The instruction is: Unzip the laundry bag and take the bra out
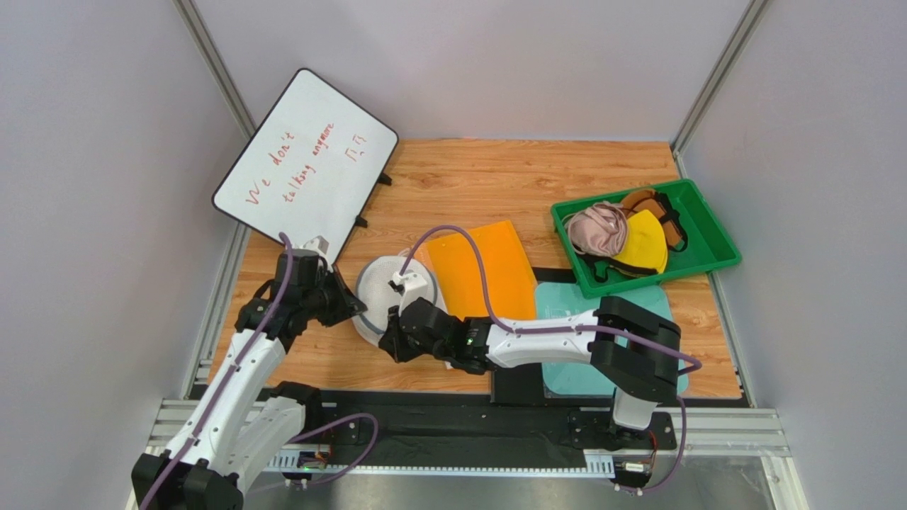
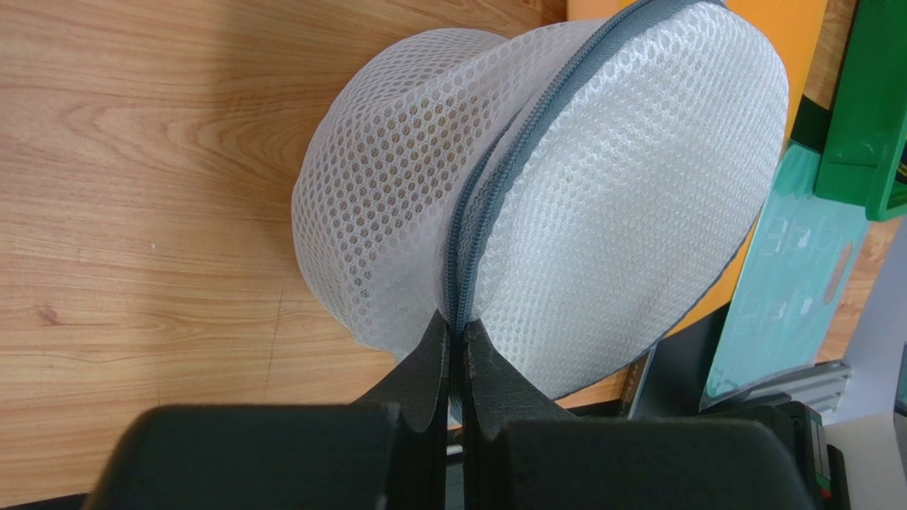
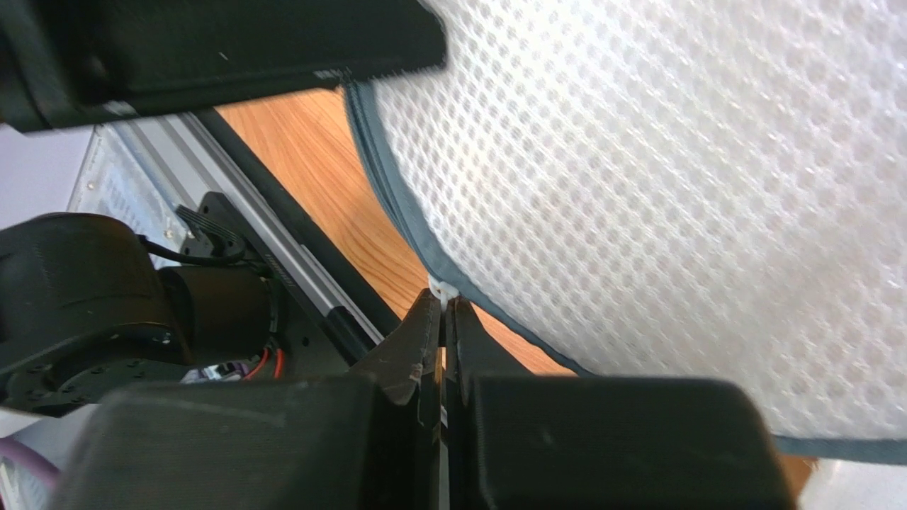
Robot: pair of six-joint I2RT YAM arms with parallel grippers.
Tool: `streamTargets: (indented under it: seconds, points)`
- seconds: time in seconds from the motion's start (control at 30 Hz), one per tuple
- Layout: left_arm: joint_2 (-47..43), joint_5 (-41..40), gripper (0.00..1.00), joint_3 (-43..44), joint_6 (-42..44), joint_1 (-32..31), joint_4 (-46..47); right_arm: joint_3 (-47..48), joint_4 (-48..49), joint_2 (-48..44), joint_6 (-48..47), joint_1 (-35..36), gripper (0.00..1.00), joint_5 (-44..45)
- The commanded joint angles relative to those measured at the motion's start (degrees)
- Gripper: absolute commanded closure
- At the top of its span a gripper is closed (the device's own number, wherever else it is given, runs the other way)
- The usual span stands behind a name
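The laundry bag (image 1: pixel 378 289), a round white mesh drum with a grey zipper rim, stands tilted on its edge on the wooden table, left of centre. My left gripper (image 1: pixel 346 305) is at its left side, shut on the zipper seam (image 2: pixel 460 255) where the fingertips meet (image 2: pixel 458 335). My right gripper (image 1: pixel 392 338) is at the bag's near edge, shut on a small white tab (image 3: pixel 443 289) at the grey rim. The mesh (image 3: pixel 692 191) fills the upper right of that view. The zipper looks closed along the length I see. The bra is hidden; nothing shows through the mesh.
An orange sheet (image 1: pixel 484 266) and a teal sheet (image 1: pixel 564 303) lie right of the bag. A green tray (image 1: pixel 719 225) at the right holds pink, yellow and brown garments. A whiteboard (image 1: pixel 303 159) leans at the back left. The metal base rail (image 1: pixel 479 425) runs along the near edge.
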Motion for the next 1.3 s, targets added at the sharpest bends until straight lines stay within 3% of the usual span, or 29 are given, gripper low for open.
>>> streamTargets:
  seconds: [0.0, 0.57, 0.77, 0.83, 0.87, 0.97, 1.27]
  points:
    - [1.5, -1.0, 1.0, 3.3, 2.5, 0.0, 2.5, -2.6, 0.8, -3.4, 0.4, 0.1, 1.0, 1.4]
    - [5.1, -1.6, 1.0, 6.6, 7.3, 0.6, 0.9, -9.3, -2.3, -10.5, -1.7, -2.0, 1.0, 6.3]
    - [9.3, -1.2, 0.98, 9.4, 9.6, 0.7, 1.5, -7.3, -3.1, -11.3, -3.3, -1.7, 1.0, 6.0]
    - [10.6, -0.1, 0.76, 11.2, 10.3, 0.6, 1.1, -6.0, -2.7, -10.4, -3.2, -1.7, 1.0, 5.4]
    - [10.8, 0.2, 0.44, 11.5, 10.3, 0.7, 0.6, -5.7, -2.3, -10.1, -2.9, -1.6, 1.0, 4.9]
    - [9.9, -0.4, 0.24, 11.5, 10.3, 0.7, -0.8, -4.4, 0.0, -8.8, -2.1, -1.6, 1.0, 2.9]
    - [1.5, -1.8, 0.22, 5.0, 7.9, 0.7, -5.2, 2.5, 1.4, -3.2, -2.2, -1.6, 1.0, -1.9]
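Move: The laundry bag's blue-grey zip rim is already pinched in the shut left fingers; the bag's middle lies about 2 cm ahead of that hand, 6 cm to its right and 5 cm lower. The white tab on the rim, held by the right hand, is some 6 cm back from the left hand, 3 cm to its right and slightly lower. The bag's middle is about 8 cm ahead of the right hand, 3 cm to its right and 3 cm lower; the orange folder lies about 9 cm ahead, 19 cm right and 9 cm below. The zip rim is carried about 3 cm forward and a little up by the left hand, which then opens wide, lets go of it and backs off about 1.5 cm while still edging up. The right hand, keeping its pinch on the white tab, draws about 5 cm to the right, then swings some 4 cm back left while rising 2 cm. ##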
